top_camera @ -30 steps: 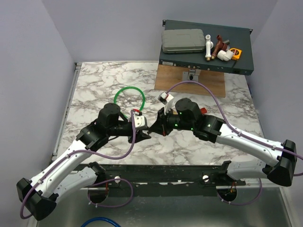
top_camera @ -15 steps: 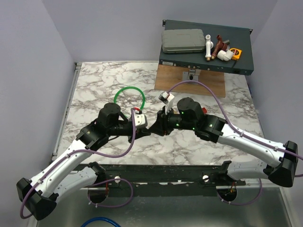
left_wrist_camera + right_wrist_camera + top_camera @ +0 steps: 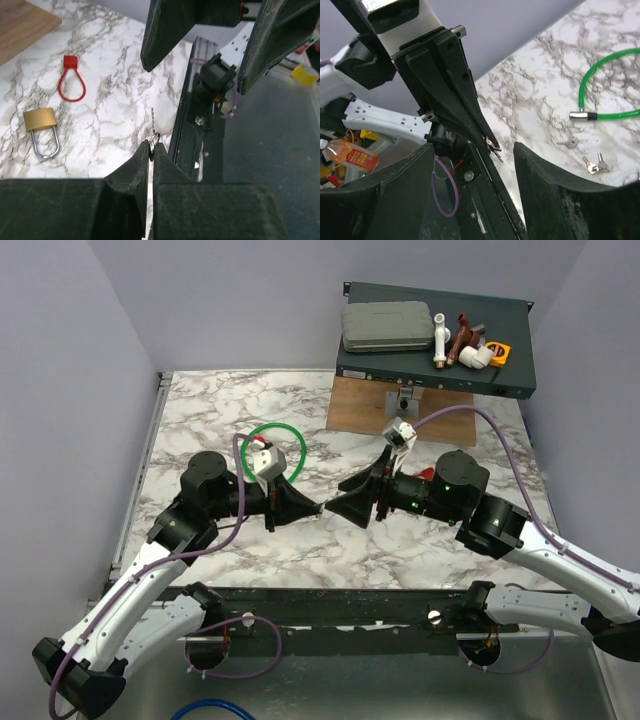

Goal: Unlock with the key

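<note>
A small metal key (image 3: 152, 140) on a ring is pinched at the tips of my left gripper (image 3: 151, 146), blade pointing up and away. That gripper (image 3: 316, 508) is shut on the key above the marble near the table's middle front. My right gripper (image 3: 347, 500) faces it a short way off, open with nothing between its fingers (image 3: 167, 35). In the right wrist view the key (image 3: 493, 147) sticks out of the left fingertips between my right gripper's (image 3: 472, 148) spread jaws. A brass padlock (image 3: 41, 120) with a silver shackle lies flat on the marble, a red cord loop (image 3: 70, 85) beside it.
A green cable loop (image 3: 275, 448) lies behind the left arm, its silver end (image 3: 582, 116) near three loose keys (image 3: 592, 165). A wooden board (image 3: 400, 410) and a dark case (image 3: 435, 350) with fittings sit at the back right. A black rail (image 3: 192, 120) edges the table's front.
The left gripper has shut on the key. The right gripper has opened and let it go. Both arms have risen.
</note>
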Robot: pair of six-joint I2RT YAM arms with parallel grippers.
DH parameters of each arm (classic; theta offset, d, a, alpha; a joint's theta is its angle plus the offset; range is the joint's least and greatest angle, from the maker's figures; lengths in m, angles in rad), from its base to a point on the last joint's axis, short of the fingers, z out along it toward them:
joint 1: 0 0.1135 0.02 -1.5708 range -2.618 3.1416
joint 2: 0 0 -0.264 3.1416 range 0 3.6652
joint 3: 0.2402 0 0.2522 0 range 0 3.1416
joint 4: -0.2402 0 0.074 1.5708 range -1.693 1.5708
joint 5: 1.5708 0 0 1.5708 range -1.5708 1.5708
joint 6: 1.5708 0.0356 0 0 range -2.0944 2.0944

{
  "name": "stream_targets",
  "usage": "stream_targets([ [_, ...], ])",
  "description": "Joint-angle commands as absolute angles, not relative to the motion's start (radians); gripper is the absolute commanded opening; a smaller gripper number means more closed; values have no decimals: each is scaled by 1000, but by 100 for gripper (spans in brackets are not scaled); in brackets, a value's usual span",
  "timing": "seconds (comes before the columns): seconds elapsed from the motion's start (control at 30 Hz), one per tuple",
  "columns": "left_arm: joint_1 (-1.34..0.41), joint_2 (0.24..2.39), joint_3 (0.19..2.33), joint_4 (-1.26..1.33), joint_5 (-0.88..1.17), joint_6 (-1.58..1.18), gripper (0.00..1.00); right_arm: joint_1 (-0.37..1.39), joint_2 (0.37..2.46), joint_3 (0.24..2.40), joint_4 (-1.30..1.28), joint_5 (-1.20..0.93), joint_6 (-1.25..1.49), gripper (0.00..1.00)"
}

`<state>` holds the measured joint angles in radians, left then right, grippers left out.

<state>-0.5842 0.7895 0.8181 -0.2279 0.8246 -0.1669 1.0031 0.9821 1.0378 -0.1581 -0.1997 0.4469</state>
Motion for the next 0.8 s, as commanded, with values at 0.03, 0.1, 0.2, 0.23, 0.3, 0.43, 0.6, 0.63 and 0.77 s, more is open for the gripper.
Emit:
stream_targets([
  [0.03,-542,772,859,-56,957,-433,0,997,976,1025,-61,-213,458,66],
  [0.1,-540,765,861,-41,959,-447,0,995,981,1028,-25,-229,468,64],
  [0.2,-533,761,869,-26,957,-472,0,996,991,1026,33,-225,481,62],
  [0.23,-528,759,873,-19,958,-482,0,995,995,1022,47,-218,483,60],
  [0.3,-525,758,882,-12,957,-494,0,994,1001,1008,90,-221,498,53],
  [0.43,-499,752,897,-5,947,-527,0,995,1008,989,153,-243,527,42],
  [0.6,-479,746,902,24,930,-555,0,994,1001,976,178,-251,541,39],
  [0.63,-480,745,902,23,927,-557,0,995,1002,976,182,-255,543,39],
  [0.77,-479,743,899,26,922,-558,0,994,1008,969,189,-264,547,33],
])
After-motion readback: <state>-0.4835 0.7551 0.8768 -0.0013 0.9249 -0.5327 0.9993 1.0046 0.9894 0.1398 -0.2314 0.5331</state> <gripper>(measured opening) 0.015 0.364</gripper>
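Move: About 3 cm to the right hand's left and 2 cm below it is the key, blade outward in the left hand's shut fingertips; the open right fingers lie some 4 cm right of the left hand and 2 cm higher. Far below, the padlock is roughly 17 cm ahead and 9 cm right of the right hand, 12 cm right of the left hand. The loose keys lie some 10 cm ahead and 5 cm left of the right hand, about 30 cm down. Carrying the key up nearly 8 cm in its still-shut fingers, the left hand brings it level with the right fingers, its fingertips tipping up some 15 degrees. The right hand rises about 4 cm and reaches slightly left towards the key, tipping its fingertips up as well and narrowing its wide gap to roughly half around the key's line, without a visible grip. ##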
